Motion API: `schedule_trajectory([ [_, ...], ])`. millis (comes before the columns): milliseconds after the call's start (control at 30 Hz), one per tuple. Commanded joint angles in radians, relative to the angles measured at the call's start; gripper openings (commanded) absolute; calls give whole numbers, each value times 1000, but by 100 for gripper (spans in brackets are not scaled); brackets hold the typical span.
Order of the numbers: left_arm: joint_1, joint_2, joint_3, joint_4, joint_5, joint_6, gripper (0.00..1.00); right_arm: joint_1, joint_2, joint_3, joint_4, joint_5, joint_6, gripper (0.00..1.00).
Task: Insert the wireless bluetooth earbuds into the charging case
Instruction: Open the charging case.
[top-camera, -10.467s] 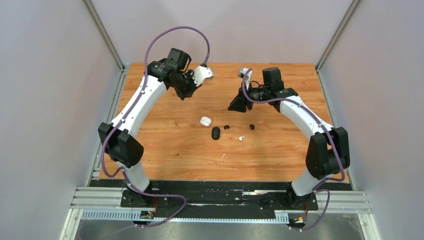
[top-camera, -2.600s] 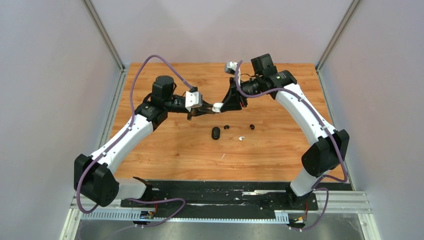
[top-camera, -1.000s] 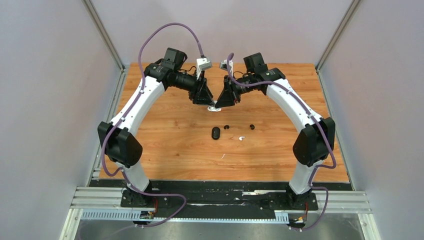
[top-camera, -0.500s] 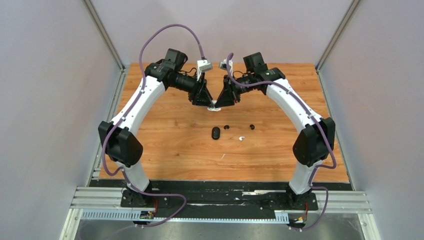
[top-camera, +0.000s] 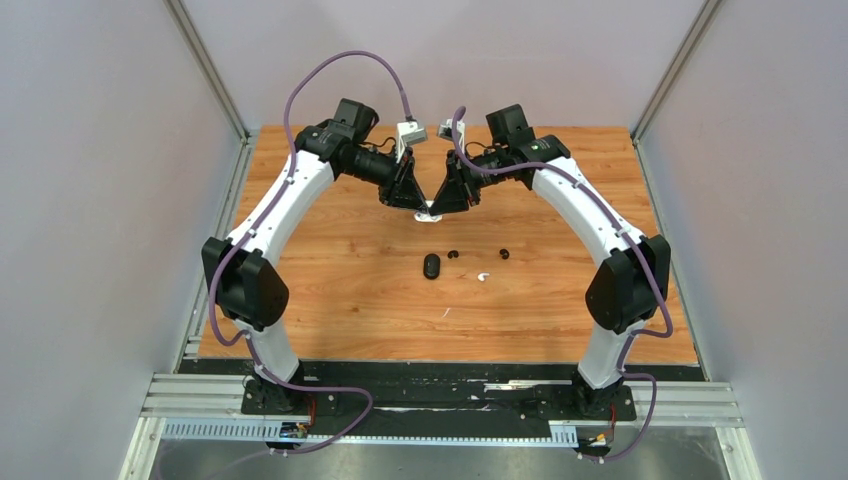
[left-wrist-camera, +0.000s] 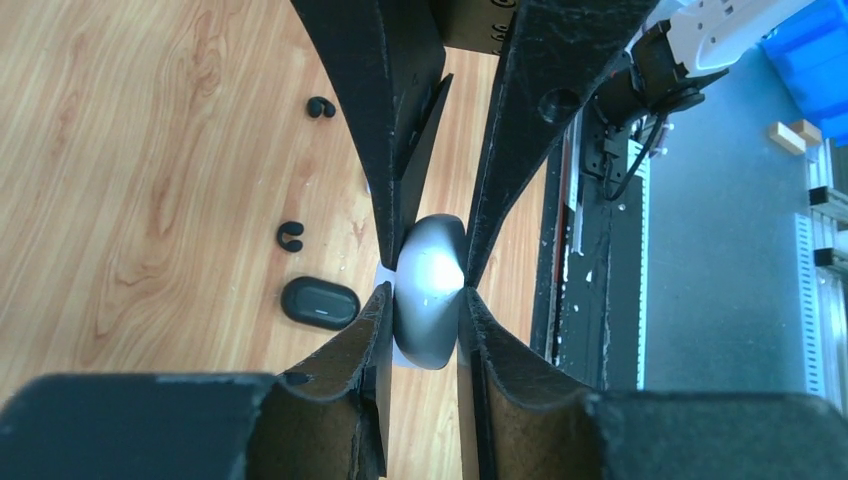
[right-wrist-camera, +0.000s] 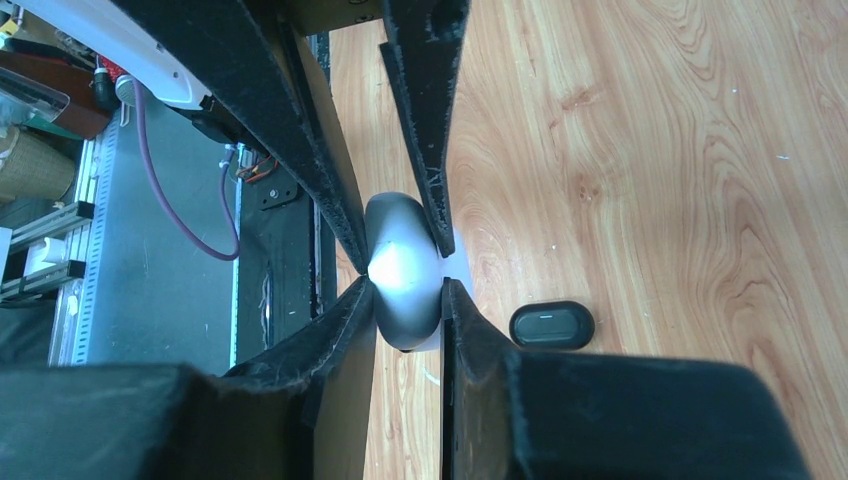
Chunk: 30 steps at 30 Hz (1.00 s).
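Note:
Both grippers meet above the middle of the table on a white charging case (top-camera: 428, 211). In the left wrist view the case (left-wrist-camera: 430, 290) sits pinched between the pads of my left gripper (left-wrist-camera: 425, 300), with the right gripper's fingers closing on it from the far side. The right wrist view shows the same case (right-wrist-camera: 403, 270) squeezed in my right gripper (right-wrist-camera: 405, 290). Below on the wood lie a black charging case (top-camera: 431, 266), two black earbuds (top-camera: 452, 254) (top-camera: 504, 254) and one white earbud (top-camera: 484, 276). I cannot tell whether the white case's lid is open.
A tiny white fleck (top-camera: 446, 312) lies on the wooden table (top-camera: 330, 300) nearer the front. Grey walls close in the left, right and back sides. The black base rail (top-camera: 440, 385) runs along the near edge.
My left gripper has closed its fingers onto the white case, which the right gripper was holding. Both arms have risen a little and moved sideways.

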Motion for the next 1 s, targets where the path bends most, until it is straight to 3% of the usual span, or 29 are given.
schedule_trajectory([
  [0,-5,4,15,20,48,46,16,14,-47,23,6,-46,-17,0],
  [33,-6,2,14,18,56,48,12,14,-47,19,6,-47,-18,1],
  [100,-5,-5,14,15,57,48,1,14,-47,11,9,-36,-13,15],
  [267,-5,-39,-11,47,40,30,0,12,-65,-16,18,-5,-11,39],
  [500,1,-74,-76,128,31,-57,0,12,-87,-55,20,17,-23,46],
  [800,44,-63,-108,235,149,-250,0,13,-91,-77,27,185,-72,47],
  [967,49,-52,-111,236,194,-277,0,12,-90,-82,37,216,-68,47],
])
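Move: The charging case is already pinched by both hands: its middle lies about 1 cm back and 1 cm right of the left hand point, and 1 cm back and 1 cm left of the right one, at their height. On the table some 23 cm below the right hand, the black case lies about 2 cm ahead, straight below sideways; the nearer black earbud is roughly 5 cm ahead and 5 cm right. Right fingers open off the charging case, then sink about 2 cm and edge right; left keeps its pinch. ##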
